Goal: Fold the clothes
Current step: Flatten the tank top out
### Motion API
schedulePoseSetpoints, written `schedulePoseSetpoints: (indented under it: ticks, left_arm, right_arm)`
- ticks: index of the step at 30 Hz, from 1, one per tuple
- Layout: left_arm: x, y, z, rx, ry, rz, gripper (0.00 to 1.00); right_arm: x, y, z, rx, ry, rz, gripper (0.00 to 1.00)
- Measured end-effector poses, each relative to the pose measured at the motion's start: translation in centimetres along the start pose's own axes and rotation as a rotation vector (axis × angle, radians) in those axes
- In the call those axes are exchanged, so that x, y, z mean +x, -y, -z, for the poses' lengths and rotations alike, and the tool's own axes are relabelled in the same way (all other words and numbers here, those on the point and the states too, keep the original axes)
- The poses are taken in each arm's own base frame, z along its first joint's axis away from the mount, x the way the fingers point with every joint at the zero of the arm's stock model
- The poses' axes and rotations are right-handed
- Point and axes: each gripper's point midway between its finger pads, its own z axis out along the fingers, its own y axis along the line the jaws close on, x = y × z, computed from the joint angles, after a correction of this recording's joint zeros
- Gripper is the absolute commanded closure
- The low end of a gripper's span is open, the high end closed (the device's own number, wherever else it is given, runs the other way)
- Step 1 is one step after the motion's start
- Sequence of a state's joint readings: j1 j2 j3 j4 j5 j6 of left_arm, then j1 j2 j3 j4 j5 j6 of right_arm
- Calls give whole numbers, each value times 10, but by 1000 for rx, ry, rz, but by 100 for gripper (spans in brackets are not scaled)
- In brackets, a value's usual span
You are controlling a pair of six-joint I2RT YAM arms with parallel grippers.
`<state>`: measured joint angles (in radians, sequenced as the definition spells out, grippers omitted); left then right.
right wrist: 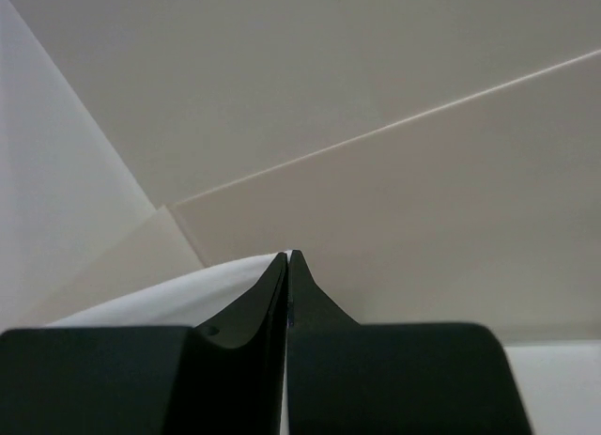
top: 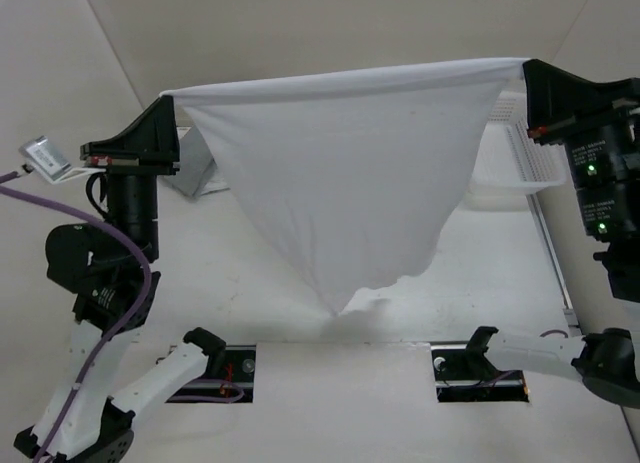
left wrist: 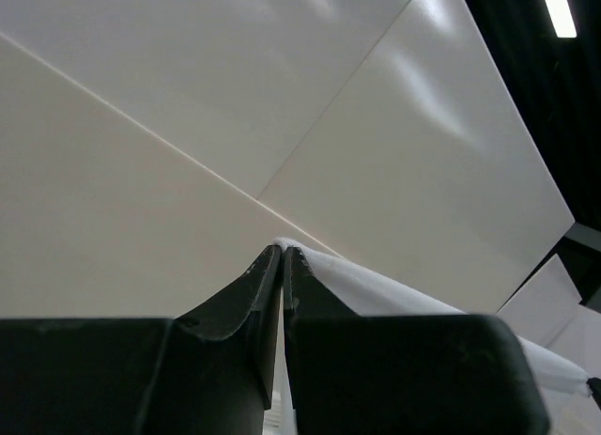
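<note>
The clothes [top: 345,173], one thin white garment, hang stretched in the air between my two raised grippers. The top edge runs taut from left to right, and the cloth narrows downward to a point that hangs above the table near the middle front. My left gripper [top: 168,97] is shut on the clothes' left end, where white cloth [left wrist: 376,285] leaves the closed fingertips [left wrist: 283,248]. At the upper right, my right gripper [top: 527,67] is shut on the other end, with white cloth [right wrist: 169,294] trailing left from its tips [right wrist: 287,255].
A white perforated basket [top: 525,158] stands at the back right, partly behind the cloth. A grey flat item [top: 195,173] lies on the table behind the left arm. A small silver device [top: 45,158] sits at the far left.
</note>
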<state>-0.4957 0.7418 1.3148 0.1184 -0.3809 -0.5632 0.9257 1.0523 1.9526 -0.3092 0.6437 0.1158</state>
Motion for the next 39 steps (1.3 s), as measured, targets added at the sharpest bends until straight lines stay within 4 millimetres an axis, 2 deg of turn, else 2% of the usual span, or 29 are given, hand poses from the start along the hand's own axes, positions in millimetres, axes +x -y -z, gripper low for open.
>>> schedulePoseSetpoints:
  ticks: [3, 5, 7, 11, 13, 16, 18, 19, 20, 22, 24, 26, 28, 30, 33, 35, 36, 37, 39]
  left_arm:
    - [22, -8, -12, -22, -37, -28, 98]
    - [46, -22, -20, -51, -70, -55, 98]
    - [73, -47, -28, -100, -106, -96, 98]
    - [140, -127, -46, -255, -212, -176, 98]
    - [175, -177, -58, -343, -277, -193, 98]
    - [227, -247, -63, -472, -390, -206, 98]
    - [253, -274, -67, -524, -452, -208, 98]
    - [260, -279, -71, -530, -470, -205, 98]
    - [265, -280, -77, -530, -484, -201, 98]
    - [260, -268, -95, -500, -473, -192, 98]
    - [243, -244, -116, -447, -429, -180, 98]
    - [216, -216, -136, -384, -359, -170, 98]
    - [188, -190, -146, -331, -298, -167, 98]
    - [165, -168, -147, -291, -254, -166, 98]
    - [136, -141, -142, -241, -198, -163, 98]
    - [127, -134, -133, -225, -180, -162, 98]
    - [127, -134, -127, -225, -180, -162, 98]
    - [129, -136, -120, -230, -187, -163, 98]
    - [141, -145, -101, -245, -213, -162, 98]
  right_arm:
    - [11, 9, -19, 40, 10, 85, 99]
    - [31, 22, -35, 72, -11, 135, 99]
    - [61, 37, -51, 98, -57, 168, 98]
    - [135, 83, -92, 151, -190, 176, 98]
    - [179, 111, -114, 180, -272, 166, 98]
    - [240, 152, -146, 222, -390, 140, 98]
    - [267, 173, -167, 241, -446, 119, 99]
    - [276, 179, -179, 244, -459, 108, 99]
    - [281, 185, -190, 247, -469, 102, 99]
    - [276, 184, -208, 236, -457, 89, 98]
    - [257, 174, -220, 212, -420, 81, 98]
    - [225, 155, -224, 172, -363, 76, 97]
    - [189, 133, -225, 128, -291, 72, 97]
    - [159, 115, -217, 92, -238, 69, 97]
    - [131, 99, -198, 67, -203, 68, 97]
    - [130, 99, -181, 69, -212, 67, 97]
    - [137, 103, -170, 79, -231, 67, 97]
    - [145, 108, -159, 91, -247, 65, 97]
    - [175, 121, -131, 123, -304, 59, 97]
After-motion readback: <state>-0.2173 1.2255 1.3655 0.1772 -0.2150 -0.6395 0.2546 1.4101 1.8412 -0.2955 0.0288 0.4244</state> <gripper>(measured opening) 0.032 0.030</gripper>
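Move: My hands hold the tank top's two hem corners roughly 40 cm apart; its middle hangs about 25 cm below my left hand, 21 cm to its right and 3 cm back, and from my right hand some 28 cm below, 20 cm left and 3 cm back. The bare table middle is about 16 cm ahead of both and 60 cm down. From my left hand the grey cloth lies 35 cm ahead and 18 cm left, the black cloth 40 cm ahead, 5 cm left. The basket is 40 cm ahead and 26 cm right of my right hand. I fling the tank top out over the table: both hands, still pinching the hem corners, sweep fast forward about 30 cm while sinking 20 to 25 cm, fingers tipping downward. Then I snap them back some 10 cm and up about 15 cm, levelling the wrists partly again, and begin to lower while still drawing back. ##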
